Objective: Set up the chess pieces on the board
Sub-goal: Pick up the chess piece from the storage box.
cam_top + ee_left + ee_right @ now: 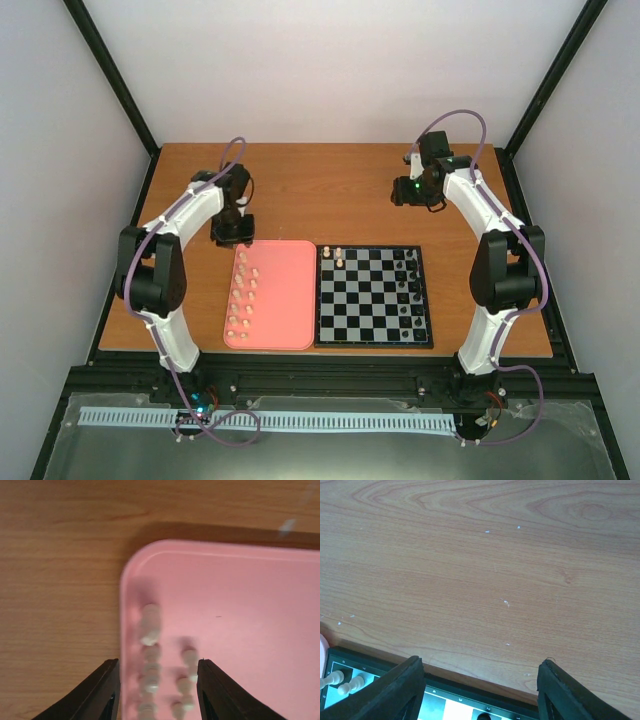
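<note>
Several cream-white chess pieces (243, 290) stand in two columns along the left side of a pink tray (285, 300). Three more (334, 256) stand at the far-left corner of the board (362, 300). My left gripper (232, 236) hovers over the tray's far-left corner. In the left wrist view this gripper (159, 682) is open, and its fingers (106, 692) straddle both blurred columns of pieces (150, 625) without gripping any. My right gripper (411, 193) hangs open and empty beyond the board's far edge, over bare wood (480, 690). That view also shows the board's border (445, 687) and two of the cream pieces (342, 682).
Small black chess figures (408, 285) line the board's right side. The tray and the board lie side by side at the table's near edge. Bare wooden tabletop (330, 190) stretches behind them. Black frame posts and white walls enclose the table.
</note>
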### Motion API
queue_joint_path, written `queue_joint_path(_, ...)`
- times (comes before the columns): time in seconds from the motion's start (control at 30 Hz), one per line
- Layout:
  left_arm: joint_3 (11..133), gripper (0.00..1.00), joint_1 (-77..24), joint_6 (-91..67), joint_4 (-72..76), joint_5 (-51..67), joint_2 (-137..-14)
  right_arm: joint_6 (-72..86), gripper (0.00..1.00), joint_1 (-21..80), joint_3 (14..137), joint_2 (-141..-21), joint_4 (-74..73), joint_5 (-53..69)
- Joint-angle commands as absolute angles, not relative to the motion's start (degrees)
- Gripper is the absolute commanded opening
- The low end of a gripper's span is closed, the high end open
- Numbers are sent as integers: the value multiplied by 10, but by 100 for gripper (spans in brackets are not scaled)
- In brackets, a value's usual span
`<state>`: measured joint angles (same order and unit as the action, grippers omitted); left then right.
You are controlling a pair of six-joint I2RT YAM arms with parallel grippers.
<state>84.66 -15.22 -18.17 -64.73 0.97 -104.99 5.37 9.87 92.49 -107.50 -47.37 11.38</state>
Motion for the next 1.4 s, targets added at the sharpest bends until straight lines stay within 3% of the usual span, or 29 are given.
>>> queue_joint_path(0.0,810,45,-133,-181,-609,-1,-1023,52,62,94,927,-1055,-472,122)
queue_joint_path(0.57,774,44,-117,-177,-562,0,-1089,49,62,94,933,-1066,-475,119)
queue_joint_path(0.87,781,39,-116,-176,-558,0,-1110,52,62,94,934,-1074,-473,121)
queue_joint_path(1.37,786,18,-116,-180,-559,-5,-1119,52,62,94,930,-1076,-469,123)
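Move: The next light chess piece, far-left one in the pink storage box, lies about 2 cm left of the left hand, 1 cm back and 8 cm below. The next piece of its column stands some 3 cm nearer the base; the second column's first piece is 4 cm nearer and 3 cm to the right of the aimed-at piece. From the right hand that far-left piece is roughly 39 cm left, 9 cm back, 13 cm below. The left hand sinks about 7 cm, easing left 2 cm early, and closes its fingers around the far-left piece. ##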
